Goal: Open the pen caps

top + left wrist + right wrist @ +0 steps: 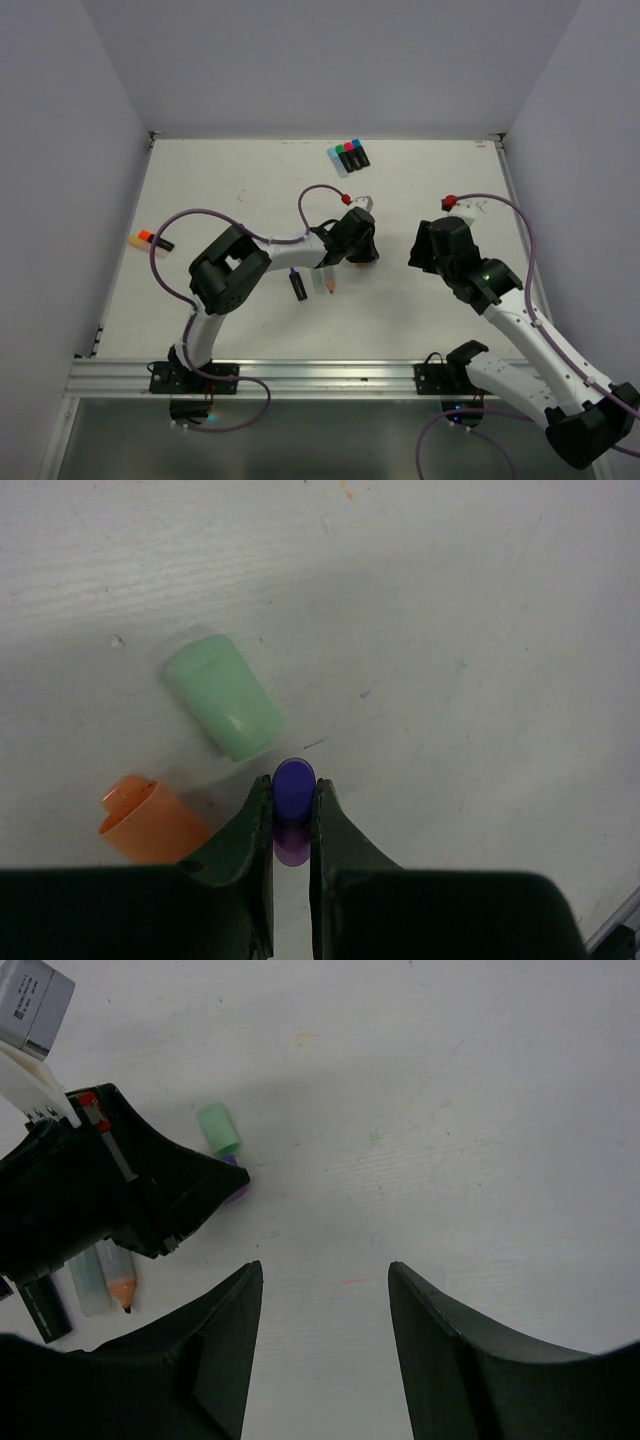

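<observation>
In the left wrist view my left gripper (292,786) is shut on a small purple pen cap (293,783), held just over the white table. A pale green cap (222,695) lies just ahead of it to the left, and an orange cap (150,820) lies beside the left finger. From above, the left gripper (362,252) sits mid-table, hiding the caps. My right gripper (325,1268) is open with nothing between its fingers. It faces the left gripper from the right (422,250). Its view shows the green cap (219,1128) and a sliver of purple cap (238,1194).
An uncapped black pen body (297,287) and a pale one with an orange tip (328,282) lie near the left arm. Several capped highlighters (348,155) sit at the back. An orange-capped pen (150,240) lies at the far left. Walls enclose the table (450,180).
</observation>
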Motion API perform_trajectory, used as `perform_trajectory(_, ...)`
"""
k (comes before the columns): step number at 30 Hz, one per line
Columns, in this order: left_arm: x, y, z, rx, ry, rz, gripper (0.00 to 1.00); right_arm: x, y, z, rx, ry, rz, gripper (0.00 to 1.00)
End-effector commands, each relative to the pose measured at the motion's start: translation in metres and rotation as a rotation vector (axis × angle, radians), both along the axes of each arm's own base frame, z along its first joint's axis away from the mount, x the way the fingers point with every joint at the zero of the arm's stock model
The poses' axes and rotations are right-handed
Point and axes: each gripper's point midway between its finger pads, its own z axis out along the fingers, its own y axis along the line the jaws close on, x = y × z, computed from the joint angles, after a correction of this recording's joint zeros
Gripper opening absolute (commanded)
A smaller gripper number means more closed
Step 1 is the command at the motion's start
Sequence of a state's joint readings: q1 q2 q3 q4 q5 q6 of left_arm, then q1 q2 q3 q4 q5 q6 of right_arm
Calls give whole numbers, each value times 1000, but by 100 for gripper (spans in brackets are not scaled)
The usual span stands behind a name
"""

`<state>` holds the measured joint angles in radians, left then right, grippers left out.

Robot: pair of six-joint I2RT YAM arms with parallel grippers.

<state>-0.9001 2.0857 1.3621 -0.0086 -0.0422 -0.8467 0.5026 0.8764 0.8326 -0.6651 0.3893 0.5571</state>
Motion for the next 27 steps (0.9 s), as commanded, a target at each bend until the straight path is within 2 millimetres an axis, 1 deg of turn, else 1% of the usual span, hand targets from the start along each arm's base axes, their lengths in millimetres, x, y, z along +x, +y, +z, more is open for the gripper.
perform_trajectory(1,10,3,7,53,-54,26,1,2,2,0,16,-10,6,57)
perform_trajectory(3,7,2,3,57,-49,17,4,2,3,1,22,-11,9,57)
perform_trajectory(7,6,-4,5,38,-54,-9,9,2,8,-2,43,-7,22,57)
perform_trajectory(9,4,-7,6,27,-56,-28,16,2,8,-2,45,-7,22,57)
perform_trajectory(10,3,-9,7,24,-59,-33,21,1,8,-4,43,-3,22,57)
perform_trajectory(13,0,-9,6,23,-53,-45,30,1,7,-3,44,-7,21,57)
perform_trajectory(14,0,-10,6,21,-51,-51,37,1,7,-3,45,-7,22,57)
perform_trajectory(16,0,-10,6,23,-53,-53,45,1,7,-2,45,-12,27,57)
perform_trajectory(19,-2,-10,7,21,-53,-57,52,0,7,-2,42,-12,27,57)
perform_trajectory(20,1,-14,14,-6,-75,-59,53,0,7,-2,42,-12,27,57)
perform_trajectory(24,-1,-17,34,-51,-103,-73,57,0,7,0,47,-17,29,57)
perform_trajectory(25,-1,-18,44,-66,-118,-74,59,0,7,1,52,-22,28,57)
perform_trajectory(27,0,-19,59,-83,-143,-82,60,0,8,3,56,-27,30,57)
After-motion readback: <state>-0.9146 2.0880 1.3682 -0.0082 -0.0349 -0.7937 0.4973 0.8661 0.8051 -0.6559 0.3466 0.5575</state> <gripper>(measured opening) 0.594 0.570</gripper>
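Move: The left gripper still pinches the purple cap; the bare table spot for it is right beneath, about 1 cm down. From this hand the green cap lies about 5 cm ahead and 1 cm left, the orange cap 1 cm ahead and 4 cm left, both some 2 cm lower; the orange-tipped pen lies about 11 cm left and 4 cm back. From the right hand that spot is roughly 7 cm ahead, 11 cm left and 16 cm down. Lower the left gripper about 1 cm to set the purple cap down beside the orange and green caps, then stay low and spread the fingers from nearly shut to over half open to let go of the cap. As they open, ease the hand about 1 cm up and 1 cm to the right. ##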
